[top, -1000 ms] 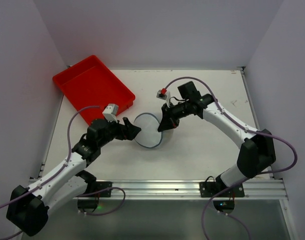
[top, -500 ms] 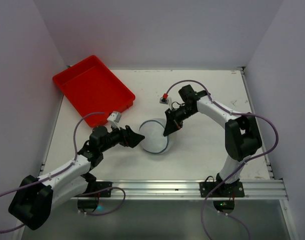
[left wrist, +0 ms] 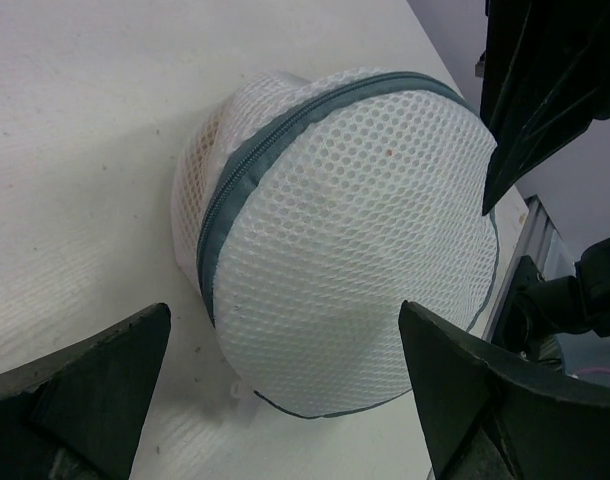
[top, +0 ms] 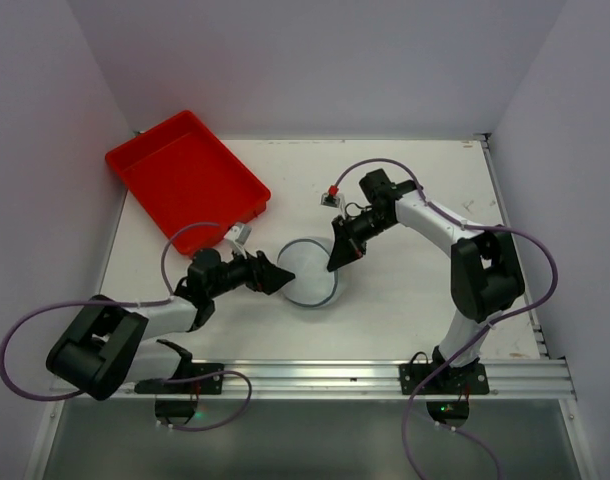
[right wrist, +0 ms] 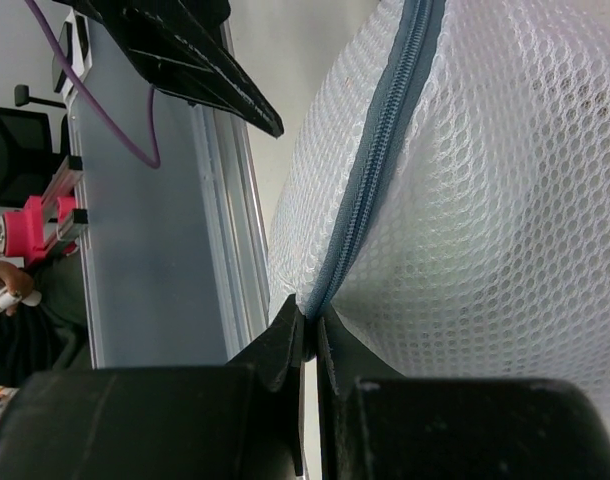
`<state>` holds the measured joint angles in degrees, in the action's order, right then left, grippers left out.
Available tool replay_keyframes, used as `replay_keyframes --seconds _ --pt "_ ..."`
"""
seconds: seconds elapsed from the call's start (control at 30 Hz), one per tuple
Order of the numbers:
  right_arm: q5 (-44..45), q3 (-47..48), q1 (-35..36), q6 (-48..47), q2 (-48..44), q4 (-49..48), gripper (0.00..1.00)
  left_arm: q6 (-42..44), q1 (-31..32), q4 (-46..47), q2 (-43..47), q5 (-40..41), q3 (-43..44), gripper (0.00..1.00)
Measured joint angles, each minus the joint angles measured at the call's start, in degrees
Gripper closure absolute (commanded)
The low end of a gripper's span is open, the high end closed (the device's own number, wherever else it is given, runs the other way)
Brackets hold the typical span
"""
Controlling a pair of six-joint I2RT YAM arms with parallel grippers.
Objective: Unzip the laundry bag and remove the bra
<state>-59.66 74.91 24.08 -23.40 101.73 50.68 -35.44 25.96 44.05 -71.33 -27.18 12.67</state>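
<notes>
The laundry bag [top: 307,270] is a round white mesh pouch ringed by a grey zip [left wrist: 247,170], lying mid-table. My right gripper [top: 335,262] is at its right rim, shut on the zip line [right wrist: 370,190] where it meets the bag's edge. In the right wrist view the jaws [right wrist: 310,322] pinch that grey tape. My left gripper [top: 282,278] is at the bag's left side, wide open. One fingertip stands beside the bag's left edge and the other over its mesh face, without touching it. The bra is hidden; no shape of it shows through the mesh.
A red tray [top: 185,178] sits at the back left, angled against the wall. An aluminium rail [top: 385,375] runs along the near table edge. White walls close in the left, right and back. Purple cables loop off both arms.
The bag has slid a little nearer and to the right with my right gripper on its rim. My left arm has folded down and kept its open gripper at the bag's left side.
</notes>
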Motion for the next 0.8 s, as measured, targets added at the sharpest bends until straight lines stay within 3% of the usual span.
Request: replay_keyframes --seconds 0.07,0.13,0.23,0.27,0.37,0.47,0.5,0.6,0.63,0.67,0.8 --pt "-0.2 0.0 -0.1 -0.2 0.0 0.0 1.0 -0.2 -0.2 3.4 -2.8 -2.5 -0.3 0.02" --pt "-0.4 0.0 -0.2 -0.3 0.0 0.1 1.0 -0.9 -0.3 6.5 -5.4 -4.7 -0.4 0.11" --pt "-1.1 0.0 -0.2 -0.7 0.0 0.2 1.0 -2.3 -0.3 11.1 -8.6 -7.6 -0.8 0.37" --pt "-1.2 0.0 -0.2 -0.7 0.0 0.3 1.0 -2.8 -0.3 12.6 -9.3 -8.5 -1.0 0.55" --pt "-1.3 0.0 -0.7 -0.9 0.0 1.3 1.0 -4.0 -0.9 14.6 -10.1 -9.7 -1.6 0.87" --pt "-0.3 -0.2 -1.9 0.2 -0.1 0.5 1.0 -4.8 -1.1 15.2 -9.4 -10.9 -2.0 1.0" --pt "0.3 -0.4 -2.1 0.9 -0.3 -0.4 1.0 -5.1 -1.1 14.9 -8.6 -11.1 -2.0 1.0" --pt "4.1 -2.1 -2.4 5.0 -2.3 -4.6 0.79 -6.1 -1.1 12.3 -4.4 -11.2 -2.0 1.0" --pt "5.4 -3.0 -2.3 7.0 -3.5 -6.3 0.69 -6.6 -1.0 11.1 -2.4 -11.2 -1.9 1.0" --pt "7.5 -3.8 -2.3 9.0 -4.9 -8.2 0.52 -7.2 -0.9 9.6 -0.1 -10.9 -1.7 1.0" --pt "18.0 -7.7 -1.9 18.5 -14.1 -16.3 0.29 -10.9 -0.4 1.4 8.9 -6.1 -0.3 1.0"
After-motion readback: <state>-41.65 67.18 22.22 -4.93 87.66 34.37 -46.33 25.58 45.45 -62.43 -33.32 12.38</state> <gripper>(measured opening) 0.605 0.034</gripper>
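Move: Just right of the open left fingers, about 5 cm off and 1 cm ahead, is the laundry bag's middle, some 3 cm lower. The red tray's middle lies roughly 19 cm left and 19 cm ahead of this hand, about 7 cm down. From the right hand, which already pinches the bag's zipped rim, the bag's middle is about 5 cm left, 1 cm back and 5 cm lower. Drawing back some 2 cm and slightly right, the left fingers shut and pinch the bag beside its zip, then lift it about 6 cm. The right hand holds the rim still until that grip is made, then opens partway, lets go and backs off about 5 cm forward and right, rising a little at the end and turning clockwise. ##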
